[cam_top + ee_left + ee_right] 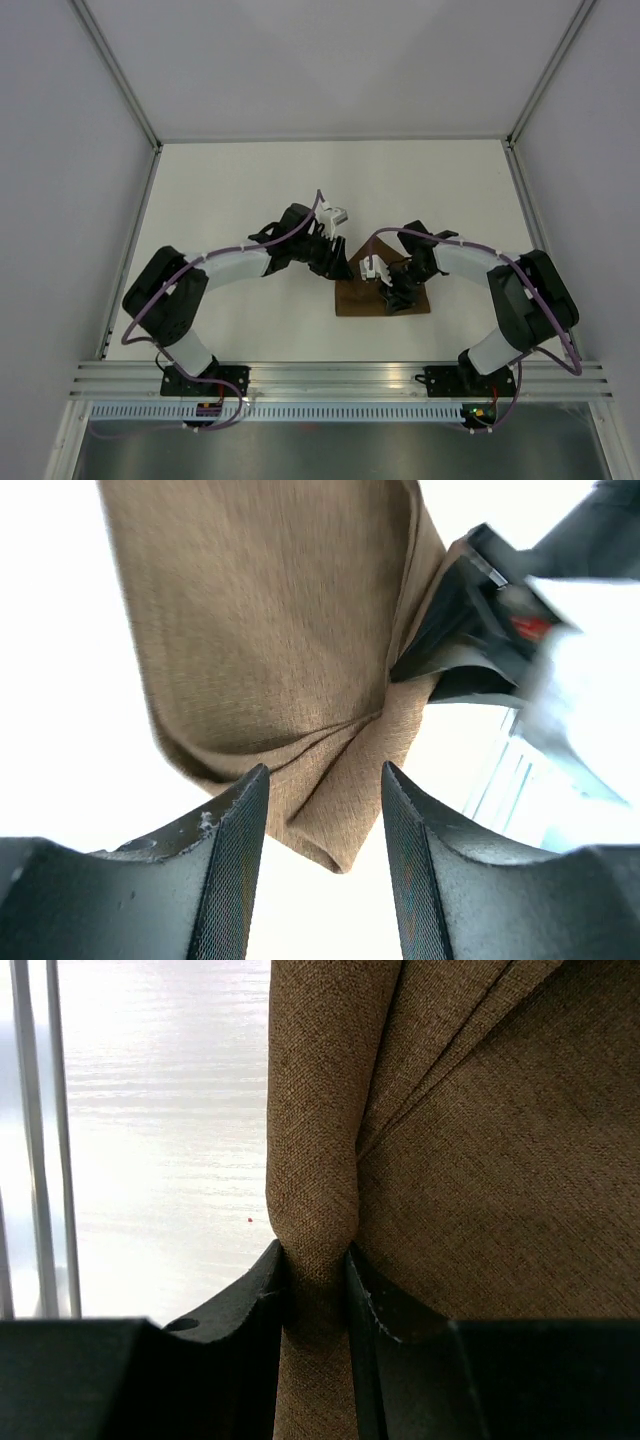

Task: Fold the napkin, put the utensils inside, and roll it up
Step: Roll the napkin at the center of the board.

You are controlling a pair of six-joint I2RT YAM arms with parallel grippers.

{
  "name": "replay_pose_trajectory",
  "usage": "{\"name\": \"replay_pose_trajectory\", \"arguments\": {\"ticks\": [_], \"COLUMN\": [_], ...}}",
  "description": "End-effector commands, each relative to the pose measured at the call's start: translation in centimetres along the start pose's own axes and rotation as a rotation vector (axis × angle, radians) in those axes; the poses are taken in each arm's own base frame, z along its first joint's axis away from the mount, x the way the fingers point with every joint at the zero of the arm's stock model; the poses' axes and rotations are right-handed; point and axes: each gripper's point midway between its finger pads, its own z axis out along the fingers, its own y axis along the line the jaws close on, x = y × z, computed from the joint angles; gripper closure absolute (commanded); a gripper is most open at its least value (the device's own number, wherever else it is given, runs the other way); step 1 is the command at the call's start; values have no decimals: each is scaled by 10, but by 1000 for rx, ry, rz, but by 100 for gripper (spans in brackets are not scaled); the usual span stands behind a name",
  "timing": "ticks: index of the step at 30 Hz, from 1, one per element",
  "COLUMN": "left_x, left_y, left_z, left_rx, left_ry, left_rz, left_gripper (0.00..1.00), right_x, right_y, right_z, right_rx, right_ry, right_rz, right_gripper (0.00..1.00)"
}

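The brown napkin (362,301) lies mostly flat in a small patch on the white table between the two arms. My right gripper (397,291) is over its right part. In the right wrist view the gripper (315,1255) is shut on a rolled fold of the napkin (500,1160), and the cloth bulges above the fingers. My left gripper (338,263) stands at the napkin's far left corner. In the left wrist view this gripper (325,772) is open. A folded end of the napkin (270,630) lies beyond the fingertips, apart from both pads. The utensils are hidden.
The right gripper's black body (470,620) pinches the cloth close ahead of the left fingers. An aluminium rail (340,378) runs along the table's near edge. Grey walls and frame posts (128,105) close in the sides and back.
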Motion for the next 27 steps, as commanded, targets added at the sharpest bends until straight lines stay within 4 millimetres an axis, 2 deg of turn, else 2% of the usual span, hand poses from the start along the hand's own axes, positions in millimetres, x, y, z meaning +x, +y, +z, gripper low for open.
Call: {"name": "replay_pose_trajectory", "arguments": {"ticks": [1, 2, 4, 5, 6, 8, 9, 10, 12, 13, 15, 16, 18, 19, 20, 21, 22, 24, 25, 26, 27], "left_x": [-48, -45, -55, -47, -53, -44, -45, -42, -39, -29, -24, -11, -5, 3, 9, 17, 15, 26, 27, 29, 41], "left_y": [-11, -13, -14, -8, -16, -24, -21, -39, -40, -51, -51, -59, -59, -67, -63, -70, -74, -68, -79, -81, -78], "left_z": [-28, -39, -53, -55, -67, -70, -73, -73, -74, -65, -61, -49, -40, -32, -21, -13, -6, 13, 21, 26, 39], "left_rx": [-46, -64, -96, -129, -134, -159, -216, -215, -297, -310, -393, -385, -429, -426, -461, -461, -478, -520, -508, -511, -513], "left_ry": [-271, -303, -388, -400, -445, -455, -479, -483, -479, -451, -425, -383, -342, -317, -279, -249, -243, -170, -170, -159, -111], "left_rz": [59, 73, 106, 109, 139, 214, 238, 318, 373, 448, 523, 564, 637, 681, 715, 782, 815, 913, 950, 976, 1029], "left_gripper": [46, 46, 46, 46, 46, 46, 45, 45, 44, 44, 44, 44, 43, 43, 44, 44, 43, 43, 43, 43, 43], "right_x": [15, 17, 16, 18, 22, 20, 23, 22, 22, 22, 25, 23, 24, 23, 23, 23, 21, 22, 22, 22, 23], "right_y": [15, 17, 10, 12, 13, 8, 8, 5, 3, 0, -1, -3, -5, -9, -10, -10, -11, -12, -13, -14, -14], "right_z": [4, 2, 3, 1, 3, 2, 4, 3, 4, 5, 6, 5, 7, 6, 5, 7, 5, 6, 5, 5, 6], "right_rx": [-143, -164, -194, -216, -244, -259, -276, -279, -286, -291, -306, -309, -321, -318, -319, -330, -340, -355, -357, -359, -364], "right_ry": [25, 27, 24, 27, 33, 29, 33, 32, 34, 32, 39, 36, 34, 33, 30, 25, 26, 24, 26, 27, 30], "right_rz": [48, 77, 89, 115, 140, 153, 173, 179, 193, 200, 224, 231, 254, 259, 270, 280, 286, 302, 306, 311, 317], "right_gripper": [83, 83, 83, 83, 83, 83, 83, 83, 83, 83, 83, 83, 83, 83, 83, 83, 83, 82, 83, 82, 83]}}
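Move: About 7 cm back from the open left hand, 8 cm to its right and 6 cm below lies the middle of the napkin's near-side roll, with the right gripper clamped on it, 6 cm back and 9 cm right of the left hand. The roll's left end is some 7 cm back and 1 cm left; the napkin's far corner points out 8 cm ahead and 8 cm right. For the right hand, the roll's middle is barely 1 cm to its left. Swinging up some 7 cm and slightly left, the left arm then comes back towards the base, right and down, ending about 8 cm nearer the base and above the roll's near side, fingers still open, turned to point right and forward. The right hand stays put and keeps its pinch on the roll, turning it some 30 degrees so that its top goes forward and the fingertips swing back towards the base. ##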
